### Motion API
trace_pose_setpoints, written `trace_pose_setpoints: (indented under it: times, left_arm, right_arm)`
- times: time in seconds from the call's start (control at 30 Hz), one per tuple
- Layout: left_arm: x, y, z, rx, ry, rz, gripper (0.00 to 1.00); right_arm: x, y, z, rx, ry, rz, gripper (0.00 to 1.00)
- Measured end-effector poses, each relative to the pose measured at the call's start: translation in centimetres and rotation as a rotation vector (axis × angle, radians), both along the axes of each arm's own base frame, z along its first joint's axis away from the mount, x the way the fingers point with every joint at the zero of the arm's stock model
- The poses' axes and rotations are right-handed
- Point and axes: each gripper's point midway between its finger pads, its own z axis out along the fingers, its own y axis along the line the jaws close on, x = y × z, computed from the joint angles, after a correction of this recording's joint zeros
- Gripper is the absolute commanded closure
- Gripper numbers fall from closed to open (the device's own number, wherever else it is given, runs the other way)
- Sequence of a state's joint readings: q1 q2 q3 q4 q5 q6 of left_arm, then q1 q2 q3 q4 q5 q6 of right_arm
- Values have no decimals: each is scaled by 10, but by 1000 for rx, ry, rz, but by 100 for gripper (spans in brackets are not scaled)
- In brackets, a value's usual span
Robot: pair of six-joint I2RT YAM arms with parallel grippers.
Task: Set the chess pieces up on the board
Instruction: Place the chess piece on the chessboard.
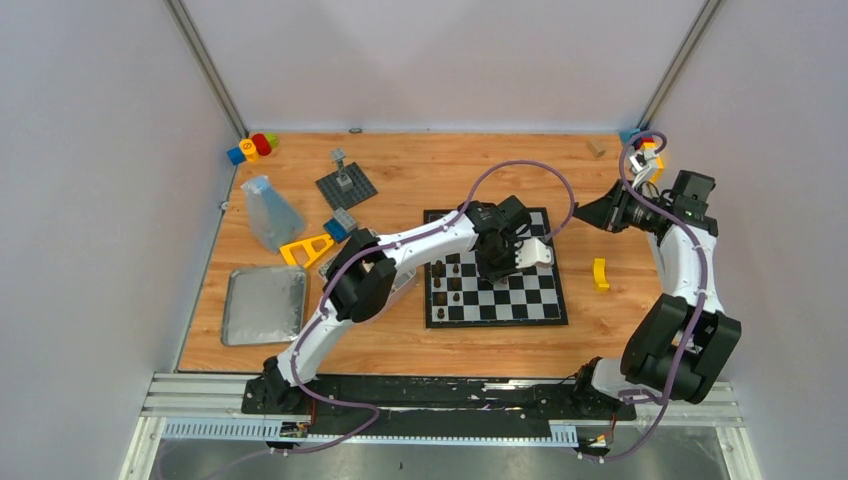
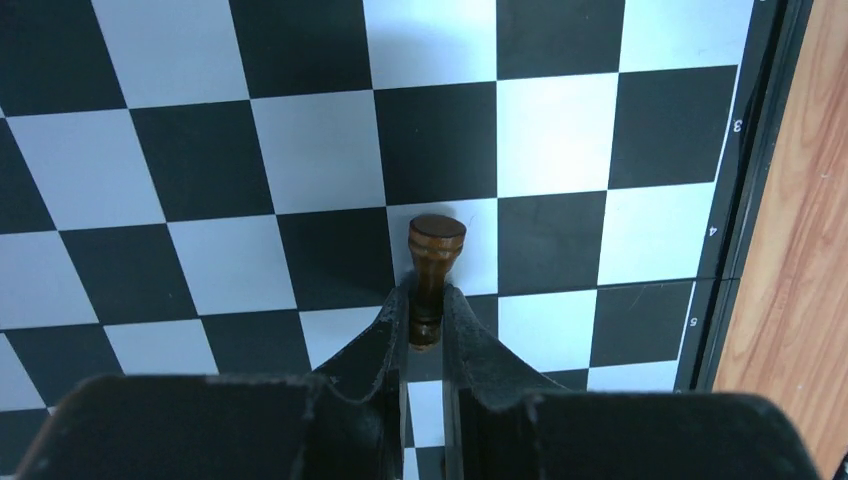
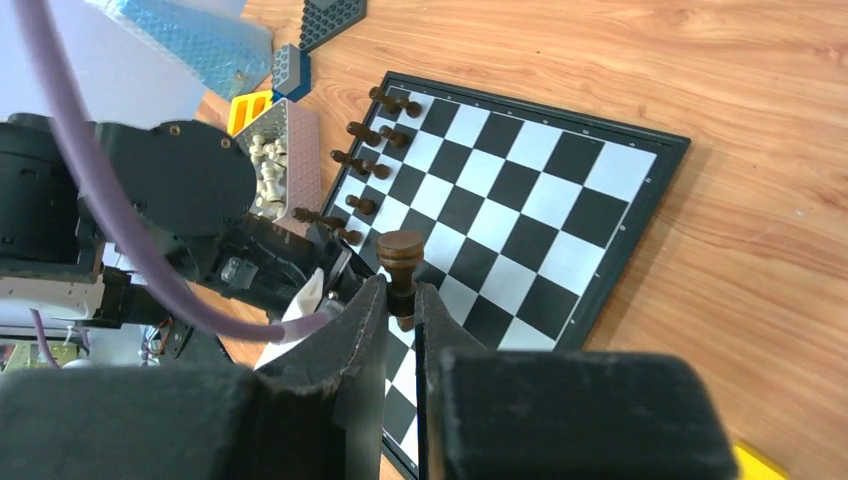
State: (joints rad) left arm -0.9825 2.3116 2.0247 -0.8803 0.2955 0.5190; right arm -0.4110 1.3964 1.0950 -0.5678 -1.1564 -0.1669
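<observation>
The black and silvery-white board [image 1: 520,300] lies mid-table. Several dark brown chess pieces [image 1: 447,282] stand in its two left columns; the right wrist view shows them [image 3: 372,132] along the board's [image 3: 560,200] left edge. My left gripper [image 1: 497,265] hangs over the board's middle, shut [image 2: 427,295] on a dark brown piece [image 2: 436,245] held above the squares [image 2: 320,150]. My right gripper [image 1: 585,213] hovers off the board's back right corner, shut [image 3: 400,290] on another dark brown piece [image 3: 400,250]. Cream pieces [image 3: 268,165] lie in a clear plastic box beside the board's left side.
A flat metal tray [image 1: 263,305] sits front left. A bubble-wrap bag [image 1: 268,212], yellow bricks [image 1: 307,248], a grey studded baseplate [image 1: 346,185] and coloured bricks [image 1: 252,148] fill the back left. A yellow brick [image 1: 600,273] lies right of the board. More bricks [image 1: 648,150] sit back right.
</observation>
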Motion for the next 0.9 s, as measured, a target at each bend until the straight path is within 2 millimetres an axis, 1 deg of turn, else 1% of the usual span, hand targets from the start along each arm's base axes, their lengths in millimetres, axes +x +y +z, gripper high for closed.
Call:
trace_pose_setpoints:
  times: [0.07, 0.1, 0.23, 0.27, 0.37, 0.4, 0.43, 0.47, 0.5, 0.57, 0.67, 0.73, 0.83, 0.9]
  left_arm:
    - [1, -1, -7, 13, 9, 6, 87]
    - [3, -2, -4, 8, 2, 10, 85]
    - [7, -2, -1, 7, -3, 24, 72]
    - [7, -1, -2, 9, -2, 28, 67]
    - [7, -1, -2, 9, -2, 37, 57]
    - [7, -1, -4, 10, 0, 41, 49]
    - [7, 0, -5, 12, 1, 42, 45]
    - [6, 1, -7, 15, 2, 45, 38]
    - [6, 1, -6, 12, 4, 51, 32]
    - [5, 4, -2, 10, 1, 60, 28]
    - [5, 8, 10, -11, -8, 79, 27]
    - [6, 11, 24, -49, -15, 95, 28]
    - [10, 12, 52, -140, -4, 127, 30]
    - [18, 11, 77, -226, 12, 149, 31]
  right_arm:
    - [-4, -5, -2, -8, 1, -16, 100]
    - [-6, -7, -4, -10, 4, -22, 100]
    - [-13, -8, -11, -13, 18, -25, 100]
    - [-14, -8, -13, -13, 23, -23, 100]
    - [-19, -6, -18, -13, 35, -15, 100]
    - [-20, -6, -20, -14, 37, -11, 100]
    - [-21, -6, -21, -16, 38, -9, 100]
    - [-22, -5, -22, -15, 39, -5, 100]
    - [-24, -4, -23, -13, 43, -1, 100]
    - [-25, -3, -23, -12, 41, 7, 100]
    - [-28, 3, -24, -14, 28, 39, 100]
    - [-31, 9, -25, -17, 16, 70, 100]
    - [-38, 27, -30, -14, 18, 144, 100]
    - [-43, 40, -34, -6, 23, 200, 100]
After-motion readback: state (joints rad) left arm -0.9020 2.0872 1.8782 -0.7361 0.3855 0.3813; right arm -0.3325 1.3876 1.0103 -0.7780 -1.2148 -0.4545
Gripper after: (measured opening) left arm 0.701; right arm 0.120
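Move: The left hand still pinches its dark chess piece about 1 cm above a free spot in the middle of the board, which is some 1 cm ahead. The nearest dark pawn stands level, about 8 cm to its left, and the board's near edge is 9 cm back. From the right hand, holding another piece high up, that spot lies roughly 17 cm left, 7 back and 17 below; the yellow bridge is 4 right, 7 back. The left hand lets go of its dark piece: it settles about half a centimetre towards the board, opens its fingers wide, then lifts straight off some 8 cm, the fingertips swinging about 15 degrees to the right. The right hand, still gripping its own piece, first eases back and down, then sweeps left towards the board's middle, about 7 cm in all. ##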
